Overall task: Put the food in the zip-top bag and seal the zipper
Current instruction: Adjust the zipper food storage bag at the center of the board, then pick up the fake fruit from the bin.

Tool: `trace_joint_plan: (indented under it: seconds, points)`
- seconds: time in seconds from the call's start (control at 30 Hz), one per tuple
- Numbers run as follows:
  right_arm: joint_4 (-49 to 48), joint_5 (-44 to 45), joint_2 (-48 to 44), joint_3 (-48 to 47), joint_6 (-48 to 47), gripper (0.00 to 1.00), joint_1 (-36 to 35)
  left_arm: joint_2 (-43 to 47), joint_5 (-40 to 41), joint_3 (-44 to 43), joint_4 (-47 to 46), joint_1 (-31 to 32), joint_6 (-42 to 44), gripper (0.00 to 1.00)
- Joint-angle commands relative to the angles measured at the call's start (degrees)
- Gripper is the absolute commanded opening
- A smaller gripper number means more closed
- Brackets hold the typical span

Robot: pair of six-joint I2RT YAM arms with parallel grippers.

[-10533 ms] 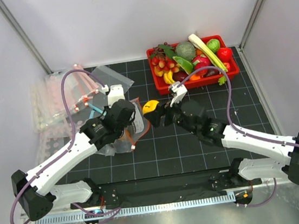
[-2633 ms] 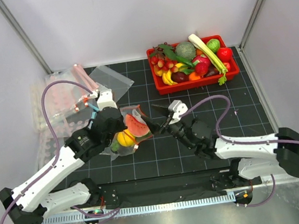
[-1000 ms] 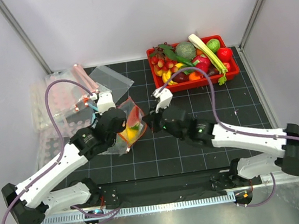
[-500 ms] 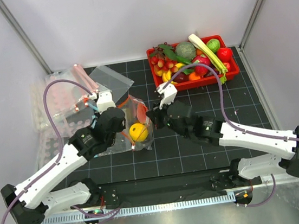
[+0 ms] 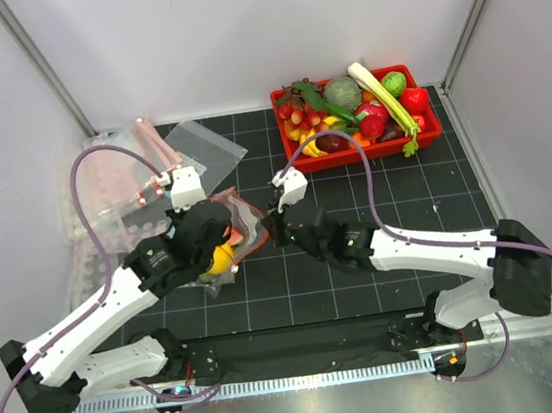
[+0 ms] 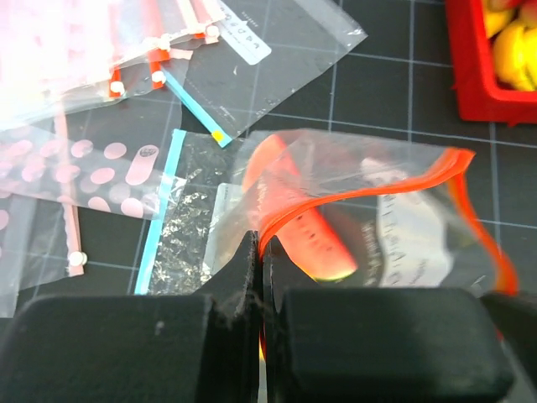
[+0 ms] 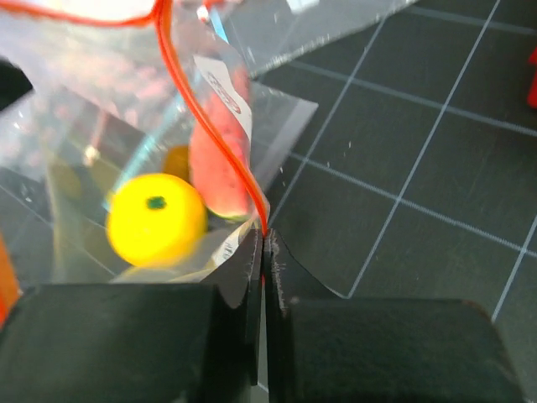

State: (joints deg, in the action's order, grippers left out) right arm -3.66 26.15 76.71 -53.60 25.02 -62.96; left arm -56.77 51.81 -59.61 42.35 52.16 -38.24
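The clear zip-top bag [image 5: 241,221] hangs between both grippers over the black mat. My left gripper [image 6: 261,243] is shut on one end of the red-orange zipper [image 6: 369,186]. My right gripper [image 7: 263,235] is shut on the strip's other end [image 7: 201,109]. Inside the bag lie the food pieces: a yellow round fruit [image 7: 157,218], a red watermelon wedge [image 6: 306,235] and a small dark-orange piece [image 7: 176,159]. From above, the left gripper [image 5: 221,235] and the right gripper [image 5: 275,229] stand close together at the bag, the yellow fruit [image 5: 220,259] low under the left wrist.
A red tray [image 5: 370,155] heaped with toy produce stands at the back right. Clear bags with pink strips and dots [image 5: 102,187] are piled at the left. Another bag with a blue strip [image 6: 159,227] lies flat just under the held bag.
The bag has swung down and left with its food, the yellow fruit sliding under the left wrist. The right gripper has drawn in closer to the left one; it has closed on the zipper, where the left one stays shut.
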Motion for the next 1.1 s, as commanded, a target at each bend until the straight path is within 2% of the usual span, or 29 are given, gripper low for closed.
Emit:
trace_joint_plan:
  seconds: [0.0,0.03,0.07,0.1,0.13,0.17,0.23,0.43,0.53,0.67,0.7,0.83,1.07]
  points:
    - [-2.4,-1.3,0.8,-1.0,1.4,0.09,-0.2,-3.7,2.8,-2.6,0.3,0.1,0.6,0.00]
    - [-2.1,-1.3,0.6,-1.1,1.1,0.15,-0.2,-5.1,2.2,-3.0,0.3,0.1,0.8,0.00]
    - [-2.0,-0.1,0.5,-1.1,0.5,0.34,-0.2,-6.0,1.5,-3.2,0.3,0.1,0.9,0.00]
    - [-1.4,0.8,-0.4,-0.8,0.4,0.42,-0.2,-6.6,1.2,-3.4,0.3,0.1,0.9,0.00]
    - [-1.1,2.0,-0.9,-0.7,0.3,0.44,-0.1,-7.6,0.9,-3.7,0.3,0.1,1.0,0.00]
    - [-0.9,4.4,-1.6,-0.5,0.1,0.56,-0.2,-8.0,0.8,-3.8,0.3,0.1,1.0,0.00]
    - [-1.1,6.6,-3.7,0.8,-0.4,0.64,-0.1,-8.5,0.4,-4.0,0.4,0.2,0.9,0.00]
    - [-0.7,10.8,-10.2,3.3,-2.1,0.67,2.4,-7.6,-0.1,-3.5,-0.2,0.1,0.6,0.00]
    - [-2.7,10.2,-14.6,6.7,-1.0,0.70,6.3,-7.0,-0.6,-3.1,-0.5,0.1,0.5,0.00]
    - [-1.5,4.2,-16.6,7.9,2.9,0.69,17.0,-6.9,-1.0,-3.0,-0.8,0.1,0.7,0.00]
    - [-1.3,3.2,-16.3,7.3,3.5,0.69,21.4,-6.5,-1.1,-2.9,-0.9,0.2,0.7,0.00]
    - [-1.6,0.9,-13.0,4.3,2.9,0.69,28.1,-4.7,-1.4,-1.6,-2.3,0.2,0.5,0.00]
    - [-10.1,-2.9,-1.0,-3.8,-11.4,0.69,30.7,-2.6,-1.5,0.3,-4.2,0.2,0.1,0.00]
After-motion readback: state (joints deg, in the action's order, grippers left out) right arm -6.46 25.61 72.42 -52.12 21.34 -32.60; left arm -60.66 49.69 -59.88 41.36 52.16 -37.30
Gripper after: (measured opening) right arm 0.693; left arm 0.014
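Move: The bag's rim is pinched in both hands, about 12 cm apart; inside it the yellow pumpkin lies roughly 18 cm below the left hand and the watermelon slice some 4 cm ahead and 4 cm right of that hand, 15 cm down. From the right hand the red basket's middle is about 31 cm ahead, 24 cm right, 14 cm lower; its bananas are 25 cm ahead, 14 cm right, the dark plum 4 cm right of them. From the left hand the basket lies 31 cm ahead, 36 cm right. The bag's right rim comes free as the right fingers open wide during a 2 cm dip; that hand then rises and swings right, later also forward, towards the red basket, ending some 18 cm right and 13 cm forward, turned about 30 degrees clockwise. The left hand keeps its pinch on the rim, sinking 3 cm and easing slightly right before coming halfway back up. ##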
